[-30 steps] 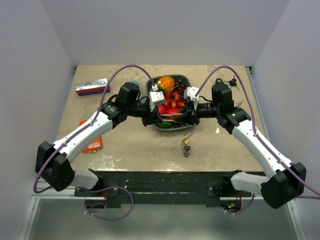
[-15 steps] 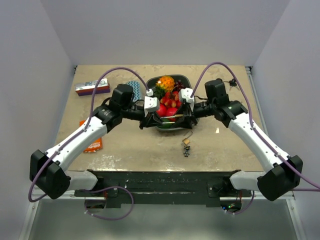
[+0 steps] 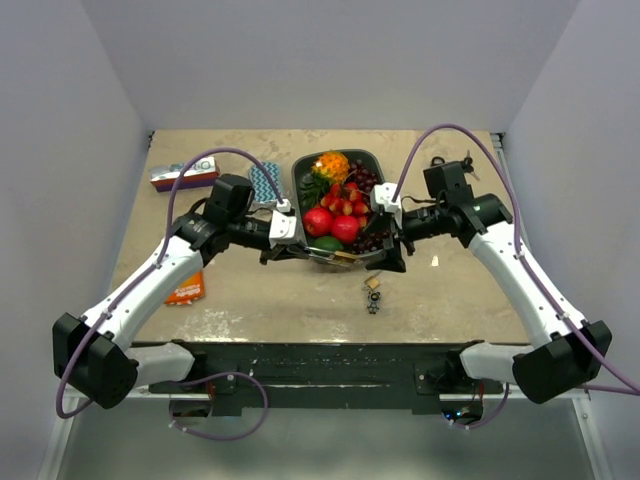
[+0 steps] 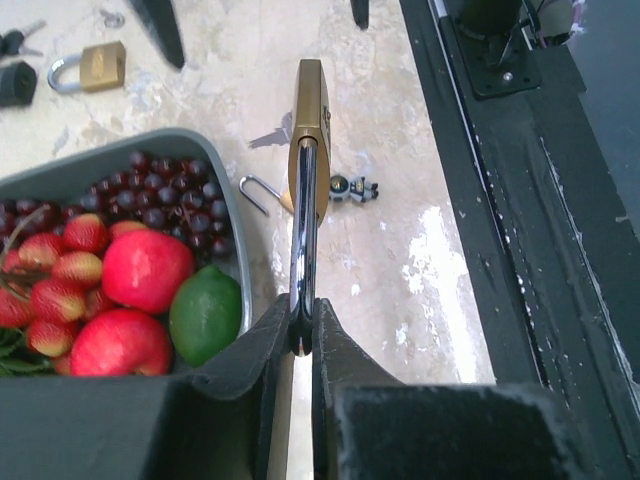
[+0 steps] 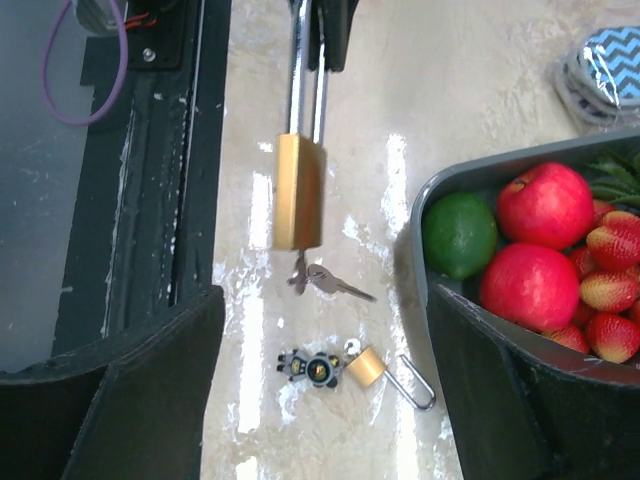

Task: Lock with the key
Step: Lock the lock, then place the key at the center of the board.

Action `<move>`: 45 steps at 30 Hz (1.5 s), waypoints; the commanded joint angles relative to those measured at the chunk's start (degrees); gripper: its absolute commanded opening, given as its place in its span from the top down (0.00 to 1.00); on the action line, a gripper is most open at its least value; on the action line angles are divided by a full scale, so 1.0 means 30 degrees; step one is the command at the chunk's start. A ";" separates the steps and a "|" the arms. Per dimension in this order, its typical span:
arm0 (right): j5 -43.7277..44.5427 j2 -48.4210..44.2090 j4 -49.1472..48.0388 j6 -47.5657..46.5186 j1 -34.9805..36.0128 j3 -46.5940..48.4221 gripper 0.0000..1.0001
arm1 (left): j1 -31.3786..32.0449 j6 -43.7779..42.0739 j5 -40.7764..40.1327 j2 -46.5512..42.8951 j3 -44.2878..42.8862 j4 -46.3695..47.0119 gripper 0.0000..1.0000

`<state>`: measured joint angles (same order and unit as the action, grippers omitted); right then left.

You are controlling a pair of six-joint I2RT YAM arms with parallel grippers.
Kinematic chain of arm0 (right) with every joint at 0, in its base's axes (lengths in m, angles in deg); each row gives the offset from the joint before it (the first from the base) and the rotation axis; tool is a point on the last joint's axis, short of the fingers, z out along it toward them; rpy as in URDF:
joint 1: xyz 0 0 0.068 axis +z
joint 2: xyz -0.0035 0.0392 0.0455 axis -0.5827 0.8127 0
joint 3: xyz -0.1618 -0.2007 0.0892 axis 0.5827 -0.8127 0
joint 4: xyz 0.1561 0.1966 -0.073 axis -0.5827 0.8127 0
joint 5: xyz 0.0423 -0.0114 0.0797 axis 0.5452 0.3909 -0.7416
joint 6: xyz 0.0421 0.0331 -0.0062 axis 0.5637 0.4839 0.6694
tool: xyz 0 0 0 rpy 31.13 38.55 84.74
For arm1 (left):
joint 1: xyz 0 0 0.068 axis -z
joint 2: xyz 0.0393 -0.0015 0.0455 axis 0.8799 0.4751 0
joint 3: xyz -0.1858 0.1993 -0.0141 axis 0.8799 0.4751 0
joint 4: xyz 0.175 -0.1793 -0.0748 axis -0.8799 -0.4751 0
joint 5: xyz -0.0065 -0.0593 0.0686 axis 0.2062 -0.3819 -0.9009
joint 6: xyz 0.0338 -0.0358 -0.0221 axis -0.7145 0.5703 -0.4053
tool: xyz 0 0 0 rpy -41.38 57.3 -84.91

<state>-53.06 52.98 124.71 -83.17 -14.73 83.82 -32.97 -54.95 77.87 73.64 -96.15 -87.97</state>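
Note:
My left gripper point(image 4: 303, 320) is shut on the steel shackle point(image 4: 303, 230) of a brass padlock point(image 4: 310, 110), holding it level above the table. In the right wrist view the same padlock point(image 5: 299, 190) points at me with a key point(image 5: 300, 272) in its keyhole and a second key point(image 5: 340, 285) dangling beside it. My right gripper point(image 5: 320, 385) stands wide open, a short way back from the key, touching nothing. From above, the padlock point(image 3: 345, 258) hangs between the left gripper point(image 3: 300, 250) and the right gripper point(image 3: 392, 255), in front of the fruit bin.
A grey bin point(image 3: 300, 165) of fruit sits mid-table. A small brass padlock point(image 3: 374, 284) with open shackle and a black key fob point(image 3: 373, 303) lie near the front. Another padlock point(image 4: 100, 66) with keys lies far right. A box point(image 3: 184, 176), chevron pouch point(image 3: 263, 182), orange packet point(image 3: 185, 288) lie left.
The right gripper has opened wide and drawn back to the right, off the key. The left gripper has pulled left and nearer with the padlock still in it.

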 commanded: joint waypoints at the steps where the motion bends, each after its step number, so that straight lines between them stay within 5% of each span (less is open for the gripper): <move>1: 0.0613 -0.1156 0.1560 -0.1111 -0.0113 0.0193 0.19 | -0.0531 -0.0534 0.1598 -0.0494 -0.0025 0.0856 1.00; 6: 0.0818 -0.1713 -0.0157 0.0431 -0.0114 -0.1096 0.40 | -0.0649 0.0490 0.1744 -0.0435 0.0033 0.1382 1.00; 20: 0.3133 -0.2358 -0.7228 0.6769 0.1645 -0.4438 0.47 | -0.0649 0.2604 0.2272 -0.0231 0.0092 0.2966 1.00; 28: 0.2724 -0.2329 -0.7669 0.6623 0.1645 -0.4526 0.75 | -0.0678 0.3304 0.2214 -0.0201 0.0150 0.3404 1.00; 32: 0.2519 -0.2271 -0.6470 0.5309 0.1674 -0.4321 1.00 | -0.0912 0.4330 0.2330 -0.0114 0.0296 0.4166 1.00; 45: 0.3601 -0.3003 -0.4275 0.3256 0.0591 -0.4936 1.00 | -0.1879 0.5007 0.2594 0.0326 -0.0084 0.4520 1.00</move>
<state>-44.82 45.51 106.50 -69.99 -10.52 70.02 -36.60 -40.17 82.87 75.17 -94.38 -78.55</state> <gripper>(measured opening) 0.010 0.135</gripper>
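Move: The key sticking out of the held lock lies about 2 cm to the right hand's left, 1 cm back and 4 cm below. The lock body is about 5 cm left of that hand, 1 cm back and 3 cm lower. On the table some 18 cm below are a small padlock, 2 cm ahead and 2 cm right, and a small figure, 3 cm back and 2 cm right. From the left hand, the key is some 13 cm right, 1 cm back and 5 cm below. The right fingers shut from wide open and pinch the key at the lock's bottom end. Their hand first draws back about 1.5 cm, sinks nearly 4 cm, then eases forward and a little left onto the key, swivelling some 10 degrees clockwise. The left hand keeps its grip on the shackle, drifting about a centimetre forward and rolling the lock about 10 degrees. ##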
